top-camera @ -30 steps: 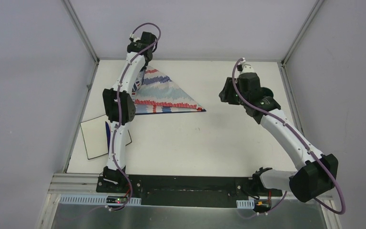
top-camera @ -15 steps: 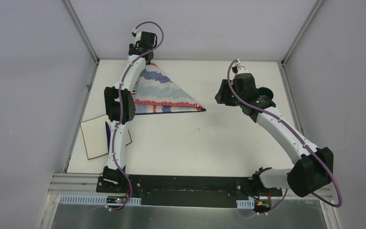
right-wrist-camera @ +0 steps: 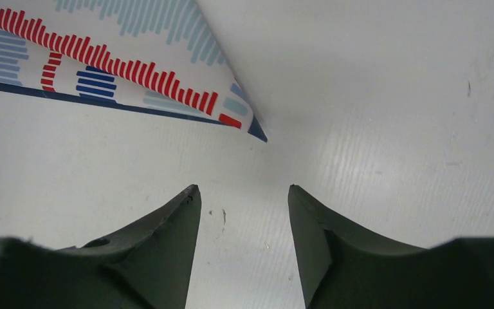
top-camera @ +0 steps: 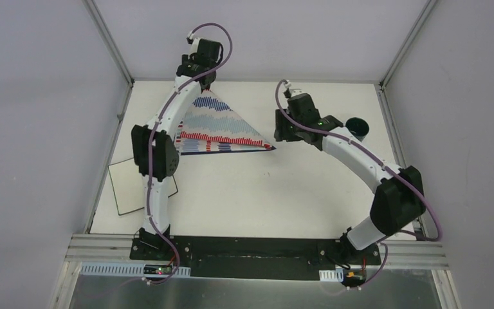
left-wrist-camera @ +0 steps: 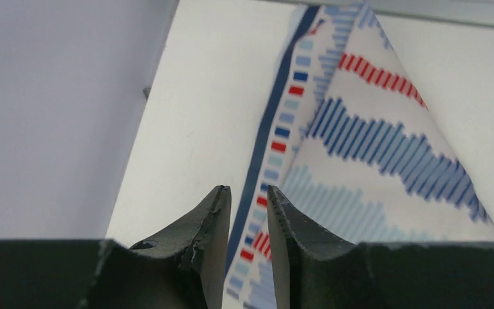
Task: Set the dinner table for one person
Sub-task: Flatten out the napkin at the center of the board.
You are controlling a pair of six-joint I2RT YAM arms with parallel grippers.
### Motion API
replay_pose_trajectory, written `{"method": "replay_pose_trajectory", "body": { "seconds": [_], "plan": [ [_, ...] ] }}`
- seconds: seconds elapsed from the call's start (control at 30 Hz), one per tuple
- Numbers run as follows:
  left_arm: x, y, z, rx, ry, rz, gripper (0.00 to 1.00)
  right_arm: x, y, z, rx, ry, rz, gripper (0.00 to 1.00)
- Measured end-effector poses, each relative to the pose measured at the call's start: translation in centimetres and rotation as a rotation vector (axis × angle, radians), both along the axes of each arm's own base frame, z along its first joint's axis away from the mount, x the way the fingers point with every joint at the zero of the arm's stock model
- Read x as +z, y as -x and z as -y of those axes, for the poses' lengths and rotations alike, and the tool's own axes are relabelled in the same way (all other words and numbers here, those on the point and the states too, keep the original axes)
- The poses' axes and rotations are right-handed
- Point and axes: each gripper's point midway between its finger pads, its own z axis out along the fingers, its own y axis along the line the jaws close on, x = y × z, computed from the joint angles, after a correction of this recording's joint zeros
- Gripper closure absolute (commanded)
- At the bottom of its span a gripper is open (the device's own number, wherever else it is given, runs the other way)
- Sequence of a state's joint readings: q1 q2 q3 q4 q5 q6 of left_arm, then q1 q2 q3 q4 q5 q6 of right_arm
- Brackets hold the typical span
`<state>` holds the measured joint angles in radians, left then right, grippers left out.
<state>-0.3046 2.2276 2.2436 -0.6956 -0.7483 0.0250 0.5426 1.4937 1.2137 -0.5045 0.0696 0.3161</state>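
Note:
A striped red-blue-white cloth, folded into a triangle, lies at the back left of the dinner table. My left gripper holds up the cloth's far corner. In the left wrist view its jaws are shut, and the cloth runs up between them, pinched. My right gripper is just beside the cloth's right corner. In the right wrist view it is open over bare table, with the cloth's pointed corner a little ahead of the fingertips.
A white square plate lies at the left edge, partly under the left arm. A dark cup stands at the back right, behind the right arm. Grey rails and walls border the table.
The left gripper still holds the cloth's far corner, shifting slightly back. The right arm has swung left to the cloth's right corner, its jaws widening and the dark cup uncovered.

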Motion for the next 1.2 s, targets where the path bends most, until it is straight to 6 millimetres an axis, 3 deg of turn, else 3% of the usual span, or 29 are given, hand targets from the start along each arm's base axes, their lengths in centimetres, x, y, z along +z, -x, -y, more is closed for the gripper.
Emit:
{"method": "replay_pose_trajectory", "body": {
  "seconds": [0.13, 0.27, 0.33, 0.4, 0.53, 0.73, 0.87, 1.0, 1.13, 1.2],
  "plan": [
    [4.3, 6.7, 3.8, -0.066, 0.085, 0.023, 0.71, 0.1, -1.8, -2.9, 0.071, 0.099, 0.009, 0.44],
    [10.0, 13.4, 7.6, -0.171, 0.174, 0.111, 0.71, -0.3, -3.4, -4.9, 0.112, 0.204, 0.028, 0.44],
    [13.0, 16.3, 8.5, -0.213, 0.229, 0.174, 0.72, -1.0, -4.0, -5.4, 0.124, 0.249, 0.027, 0.44],
    [15.5, 18.4, 7.9, -0.225, 0.274, 0.232, 0.73, -2.0, -4.2, -6.0, 0.141, 0.295, 0.013, 0.44],
    [19.7, 21.8, 4.7, -0.207, 0.343, 0.353, 0.73, -4.5, -4.5, -6.8, 0.170, 0.360, -0.034, 0.44],
    [23.8, 24.9, 2.6, -0.233, 0.394, 0.484, 0.70, -7.2, -4.3, -7.2, 0.208, 0.418, -0.095, 0.44],
    [24.1, 25.9, 2.0, -0.238, 0.406, 0.512, 0.70, -6.6, -5.1, -8.7, 0.233, 0.408, -0.078, 0.44],
    [21.9, 25.7, 2.3, -0.248, 0.389, 0.461, 0.70, -5.9, -6.0, -10.3, 0.245, 0.392, -0.040, 0.44],
    [19.0, 25.0, 3.1, -0.255, 0.367, 0.389, 0.70, -7.0, -6.2, -10.6, 0.257, 0.411, -0.047, 0.45],
    [18.0, 24.7, 3.4, -0.258, 0.363, 0.364, 0.70, -8.0, -6.4, -10.5, 0.255, 0.425, -0.062, 0.54]
  ]
}}
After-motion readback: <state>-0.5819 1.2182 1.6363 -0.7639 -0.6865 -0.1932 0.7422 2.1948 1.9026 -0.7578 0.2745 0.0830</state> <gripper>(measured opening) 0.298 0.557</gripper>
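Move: The napkin's pointed right corner lies some 4 cm to the right hand's left, 3 cm ahead and about 15 cm below. The napkin's middle is around 22 cm to that hand's left and 9 cm ahead, while the mug stands roughly 21 cm to its right and 9 cm ahead. From the left hand, that right corner is about 20 cm back, 33 cm to the right and 21 cm below. Leftward some 10 cm, sinking about 8 and reaching 6 forward, the right hand passes over the napkin's right corner towards the red-striped edge beside it, its left side dipping and the wrist turning counter-clockwise, fingers still half open. The left hand draws back quickly and climbs clear of the napkin, tips upward, then sinks a little, holding nothing. ##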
